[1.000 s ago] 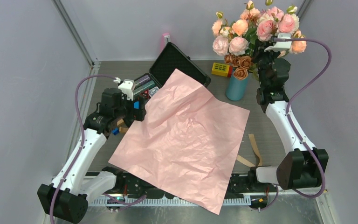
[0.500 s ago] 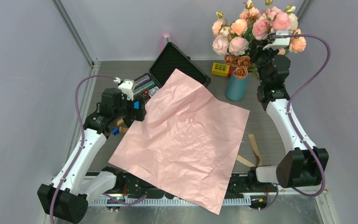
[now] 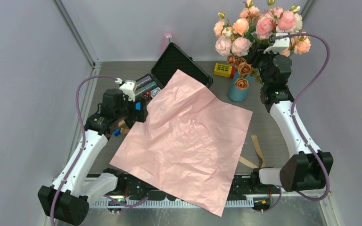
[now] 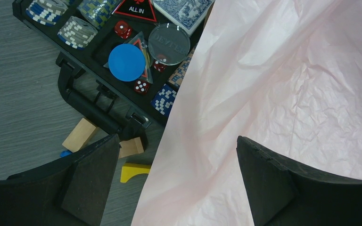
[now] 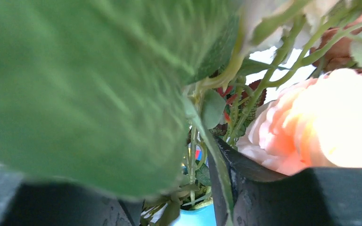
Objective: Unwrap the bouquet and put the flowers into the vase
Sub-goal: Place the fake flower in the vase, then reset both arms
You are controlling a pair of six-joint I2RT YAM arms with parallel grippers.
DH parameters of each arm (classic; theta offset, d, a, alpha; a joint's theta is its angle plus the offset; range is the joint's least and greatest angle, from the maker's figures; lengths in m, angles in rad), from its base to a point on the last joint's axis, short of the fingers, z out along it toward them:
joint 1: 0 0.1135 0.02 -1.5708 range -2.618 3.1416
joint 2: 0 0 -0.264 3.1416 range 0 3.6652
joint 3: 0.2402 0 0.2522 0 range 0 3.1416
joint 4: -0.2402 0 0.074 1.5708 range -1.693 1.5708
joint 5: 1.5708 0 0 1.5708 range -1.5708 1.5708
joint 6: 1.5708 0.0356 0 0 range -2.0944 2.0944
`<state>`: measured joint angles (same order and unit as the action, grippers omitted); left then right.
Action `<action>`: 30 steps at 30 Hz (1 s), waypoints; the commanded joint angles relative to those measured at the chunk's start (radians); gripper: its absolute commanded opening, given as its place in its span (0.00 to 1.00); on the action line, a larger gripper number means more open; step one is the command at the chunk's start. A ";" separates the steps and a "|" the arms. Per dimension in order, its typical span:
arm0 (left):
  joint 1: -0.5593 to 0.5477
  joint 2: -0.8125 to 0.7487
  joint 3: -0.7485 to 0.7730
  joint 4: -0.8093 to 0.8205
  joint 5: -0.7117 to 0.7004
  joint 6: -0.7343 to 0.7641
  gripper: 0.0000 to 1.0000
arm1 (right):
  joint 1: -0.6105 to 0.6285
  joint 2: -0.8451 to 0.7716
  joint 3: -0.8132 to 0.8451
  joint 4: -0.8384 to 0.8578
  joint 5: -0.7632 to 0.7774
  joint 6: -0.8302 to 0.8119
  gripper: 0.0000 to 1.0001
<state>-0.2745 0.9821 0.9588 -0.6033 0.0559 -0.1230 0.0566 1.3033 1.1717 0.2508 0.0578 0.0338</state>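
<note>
Pink, peach and cream roses (image 3: 257, 26) with green leaves stand in the teal vase (image 3: 238, 92) at the back right, with rust-brown roses (image 3: 241, 77) low in the bunch. I cannot tell the task's flowers apart from the rest of it. My right gripper (image 5: 174, 197) reaches in among the leaves above the vase rim (image 5: 198, 217). Its jaws are apart, with thin green stems (image 5: 193, 155) loose in the gap. No wrapped bouquet shows; a crinkled pink paper sheet (image 3: 188, 136) lies spread flat. My left gripper (image 4: 176, 160) hangs open over the sheet's left edge.
An open black case (image 3: 179, 61) of poker chips (image 4: 75, 30) and dice sits behind the sheet. Wooden blocks (image 4: 79, 134) and a yellow piece (image 4: 134, 172) lie by the case. A yellow block (image 3: 224, 70) stands left of the vase. Tan ribbon (image 3: 257, 150) lies at the sheet's right.
My right gripper has opened and come down a little among the flowers. The rust-brown roses have sunk lower beside the vase. The left arm and the sheet have not moved.
</note>
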 commanded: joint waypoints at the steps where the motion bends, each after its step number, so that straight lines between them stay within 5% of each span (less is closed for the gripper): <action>1: 0.004 -0.020 -0.005 0.013 0.022 -0.001 0.97 | -0.001 -0.086 0.004 0.007 0.009 0.009 0.54; 18: 0.004 -0.032 -0.008 0.016 0.008 -0.005 0.97 | -0.001 -0.244 -0.074 -0.089 0.012 0.051 0.80; 30: 0.006 -0.050 -0.012 0.019 -0.040 -0.002 0.98 | -0.002 -0.323 -0.051 -0.271 0.075 0.074 0.86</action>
<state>-0.2745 0.9592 0.9512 -0.6033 0.0486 -0.1261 0.0566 1.0180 1.0954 0.0486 0.0856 0.0860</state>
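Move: The vase stands almost under the right hand, its middle about 4 cm farther out, 3 cm to the left and some 22 cm below. The lowest brown rose hangs about 4 cm back, 6 cm left and 8 cm below that hand; the yellow block on the table lies roughly 13 cm ahead, 10 cm left and 32 cm down. From the idle left hand, the vase is about 15 cm ahead, 38 cm right and 9 cm below. Back towards the base, about 8 cm in all, the right hand withdraws from the bouquet over the vase, rising nearly 4 cm at first, then settling a little lower while still backing off. Its already half-open fingers spread wide and come clear of the leaves and stem around them, still pointing forward. ##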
